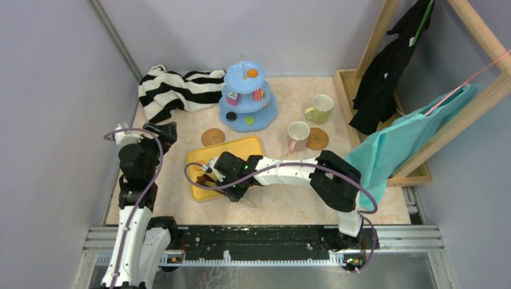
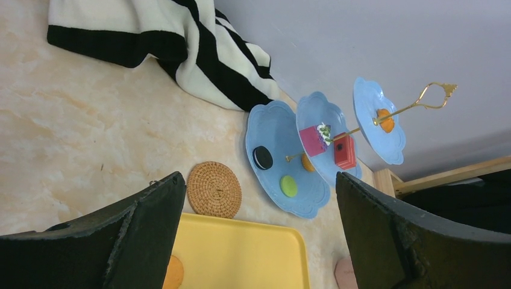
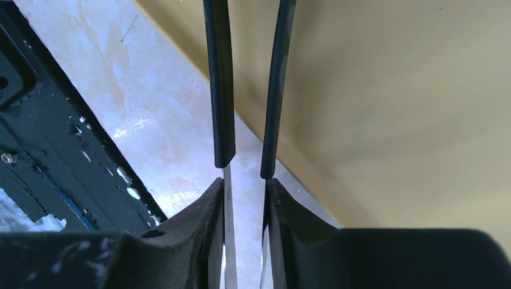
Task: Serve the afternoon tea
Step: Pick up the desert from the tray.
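The light-blue three-tier stand (image 1: 247, 96) (image 2: 283, 162) at the back carries several toy cookies and cake slices. A yellow-green cup (image 1: 319, 108) and a pink-handled cup (image 1: 297, 135) stand to its right. One cork coaster (image 1: 213, 136) (image 2: 214, 189) lies by the yellow tray (image 1: 244, 150), another cork coaster (image 1: 317, 139) by the pink-handled cup. My right gripper (image 1: 216, 174) (image 3: 244, 186) is shut on metal tongs (image 3: 220, 90) with black sleeves, low at the tray's front edge near its middle. The tong tips are over the tray's left part near an orange cookie. My left gripper (image 1: 164, 130) (image 2: 259, 180) hangs open and empty left of the tray.
A black-and-white striped cloth (image 1: 175, 90) lies at the back left. A wooden rack (image 1: 385, 36) with black and teal garments (image 1: 398, 144) stands along the right side. Grey walls close the left and back. The arms' rail (image 1: 259, 241) runs along the near edge.
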{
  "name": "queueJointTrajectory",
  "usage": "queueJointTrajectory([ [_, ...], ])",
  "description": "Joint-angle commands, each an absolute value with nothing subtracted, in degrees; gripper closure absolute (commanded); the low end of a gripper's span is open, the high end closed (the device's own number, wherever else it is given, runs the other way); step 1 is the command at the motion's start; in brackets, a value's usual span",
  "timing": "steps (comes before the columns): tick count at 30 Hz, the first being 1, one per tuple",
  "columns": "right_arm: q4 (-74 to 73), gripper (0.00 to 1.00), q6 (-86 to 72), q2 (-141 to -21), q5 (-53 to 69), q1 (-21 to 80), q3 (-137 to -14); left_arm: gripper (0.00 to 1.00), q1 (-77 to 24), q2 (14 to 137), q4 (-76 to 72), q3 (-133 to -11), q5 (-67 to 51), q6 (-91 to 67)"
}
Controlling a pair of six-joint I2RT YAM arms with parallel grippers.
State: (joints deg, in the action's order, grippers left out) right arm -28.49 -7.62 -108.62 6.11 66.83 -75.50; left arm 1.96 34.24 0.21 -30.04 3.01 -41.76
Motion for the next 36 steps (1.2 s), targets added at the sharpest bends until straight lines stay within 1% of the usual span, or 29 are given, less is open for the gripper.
queueJointTrajectory([
  [1, -25.97, 0.77, -7.72, -107.08, 7.26, 66.16, -77.34, 0.01, 1.74, 34.18, -1.78, -29.63, 3.14, -41.8],
  [10, -24.74, 0.86, -8.18, -104.06, 6.45, 66.11, -75.58, 0.01, 1.71, 34.18, -2.1, -29.28, 3.25, -42.01],
  [26, -23.71, 0.91, -9.14, -98.54, 5.19, 65.9, -71.85, 0.01, 1.7, 35.06, -2.42, -29.01, 3.93, -41.68],
  [31, -24.0, 0.91, -9.69, -95.29, 4.11, 64.6, -71.32, 0.01, 1.71, 35.37, -2.45, -28.61, 4.11, -41.9],
  [36, -24.99, 0.91, -9.83, -89.58, 2.4, 62.66, -71.94, 0.01, 1.69, 35.5, -2.29, -28.56, 4.09, -41.91],
])
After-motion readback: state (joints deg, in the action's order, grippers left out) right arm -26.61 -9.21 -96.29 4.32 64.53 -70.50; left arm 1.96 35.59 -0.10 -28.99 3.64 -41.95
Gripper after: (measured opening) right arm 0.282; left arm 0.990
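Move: The right hand grips the tongs, and their tips are already closed on the brown star, about 9 cm to its left, 4 cm ahead and 3 cm below. The orange cookie lies some 6 cm beyond the star and 3 cm farther left. The foot of the cake stand is about 30 cm ahead of the hand and 5 cm to its right. From the idle left hand, the star is roughly 12 cm back, 12 cm right and 23 cm down. The right hand keeps the tongs squeezed at the same opening, its grip effort rising at first, and stays almost still before raising the star between the tong tips off the yellow tray, slowly and then faster, about 6 cm up. Near the end it also drifts a little forward and to the right, tilting by some 10 degrees so that the fingers point down less steeply and turn slightly clockwise. ##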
